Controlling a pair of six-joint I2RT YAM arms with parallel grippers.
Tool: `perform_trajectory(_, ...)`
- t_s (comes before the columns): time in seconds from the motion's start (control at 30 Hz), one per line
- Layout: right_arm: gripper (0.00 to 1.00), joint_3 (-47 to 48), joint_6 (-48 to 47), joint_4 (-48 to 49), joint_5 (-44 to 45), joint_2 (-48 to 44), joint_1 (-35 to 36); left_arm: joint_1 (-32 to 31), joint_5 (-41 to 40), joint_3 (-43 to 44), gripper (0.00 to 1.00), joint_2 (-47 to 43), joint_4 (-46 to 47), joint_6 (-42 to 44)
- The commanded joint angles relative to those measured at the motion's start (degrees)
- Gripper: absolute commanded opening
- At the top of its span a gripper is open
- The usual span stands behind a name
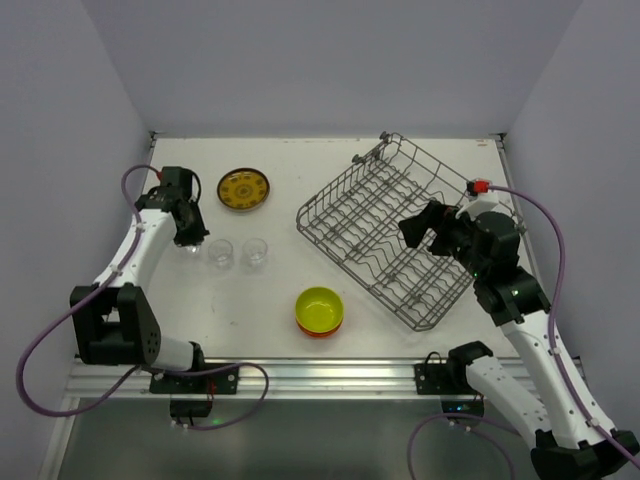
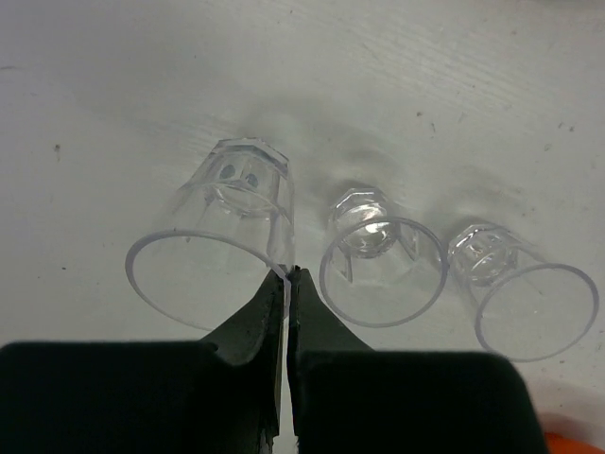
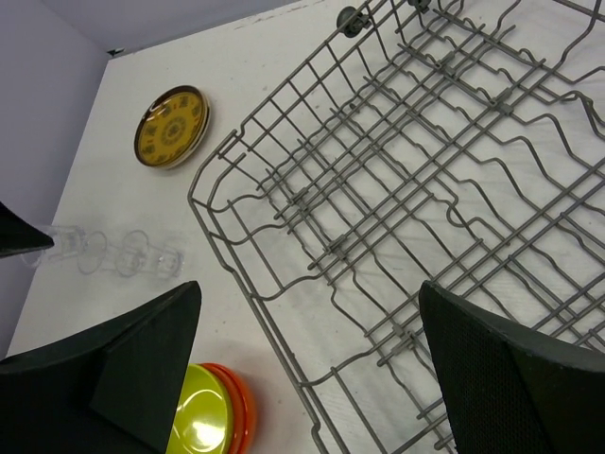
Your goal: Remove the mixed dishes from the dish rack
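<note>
In the left wrist view my left gripper point(image 2: 286, 274) is shut on the rim of a clear glass point(image 2: 217, 241), which stands in a row with two other glasses point(image 2: 378, 265) point(image 2: 520, 288). From above, that gripper point(image 1: 192, 240) is at the left end of the row point(image 1: 238, 251). The brown-and-yellow plate point(image 1: 243, 190) lies behind them. A yellow-green bowl point(image 1: 319, 307) sits nested in an orange bowl point(image 1: 322, 331). My right gripper point(image 1: 425, 228) hangs open over the grey wire dish rack point(image 1: 385, 215). Only bare wires show in the rack point(image 3: 397, 189).
The rack lies diagonally at the right of the white table point(image 1: 270, 300), its far corner near the back wall. In the right wrist view the plate point(image 3: 171, 127), the glasses point(image 3: 123, 253) and the stacked bowls point(image 3: 203, 421) lie left of the rack.
</note>
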Motion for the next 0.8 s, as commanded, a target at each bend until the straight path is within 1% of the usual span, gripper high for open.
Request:
perform_trajectory(0.0,0.99,-0.4,-2.1,-0.9,-0.3,-0.7,0.0,1.2,2.1,1.0,0.0,2.6,-2.1,2.3)
perform_trajectory(0.17,0.99,-1.3,-1.9,-0.1,-1.4,-1.6,0.0,1.2,-0.4,2.1,0.01,6.5,-3.9,2.9)
perform_trajectory(0.27,0.99,-1.5,-2.0,0.1,-1.4,-1.6,0.0,1.2,0.1,2.1,0.08,8.0,-3.4,3.2)
perform_trajectory(0.4,0.99,-1.6,-2.1,0.3,-1.4,-1.4,0.1,1.2,1.3,2.9,0.1,10.5,-3.5,3.6)
perform_trajectory(0.5,0.99,-1.7,-2.1,0.3,-1.3,-1.7,0.1,1.2,2.6,3.4,0.14,11.2,-3.1,3.7)
perform_trajectory(0.6,0.99,-1.8,-2.1,0.5,-1.3,-1.7,0.1,1.2,2.0,3.9,0.23,11.5,-3.1,3.5)
perform_trajectory(0.63,0.99,-1.8,-2.1,0.4,-1.4,-1.5,0.1,1.2,2.2,4.0,0.3,11.4,-3.1,3.5)
perform_trajectory(0.73,0.99,-1.9,-2.2,0.7,-1.5,-1.3,0.1,1.2,1.8,4.4,0.43,10.3,-3.1,3.3)
perform_trajectory(0.77,0.99,-1.9,-2.2,0.7,-1.5,-1.2,0.0,1.2,1.4,4.6,0.45,10.0,-3.3,3.3)
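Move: The left hand already pinches the right-hand wall of a clear glass. The bare spot for that glass is about 3 cm to this hand's left and 1 cm back, its middle when standing some 8 cm below. Roughly level with the hand, one glass stands 5 cm to the right and another 12 cm to the right. The brown plate is about 17 cm ahead, 8 cm right. From the right hand the spot lies roughly 52 cm left, 3 cm ahead, 22 cm lower. Still pinching the glass by its wall, the left hand lowers it about 5 cm to the table beside the other two, the fingers tipping some 15 degrees back towards the robot's base. Near the bottom the fingers part to nearly half open and let go of the wall, one inside the rim and one outside; the hand then stays low, rising barely half a centimetre. ##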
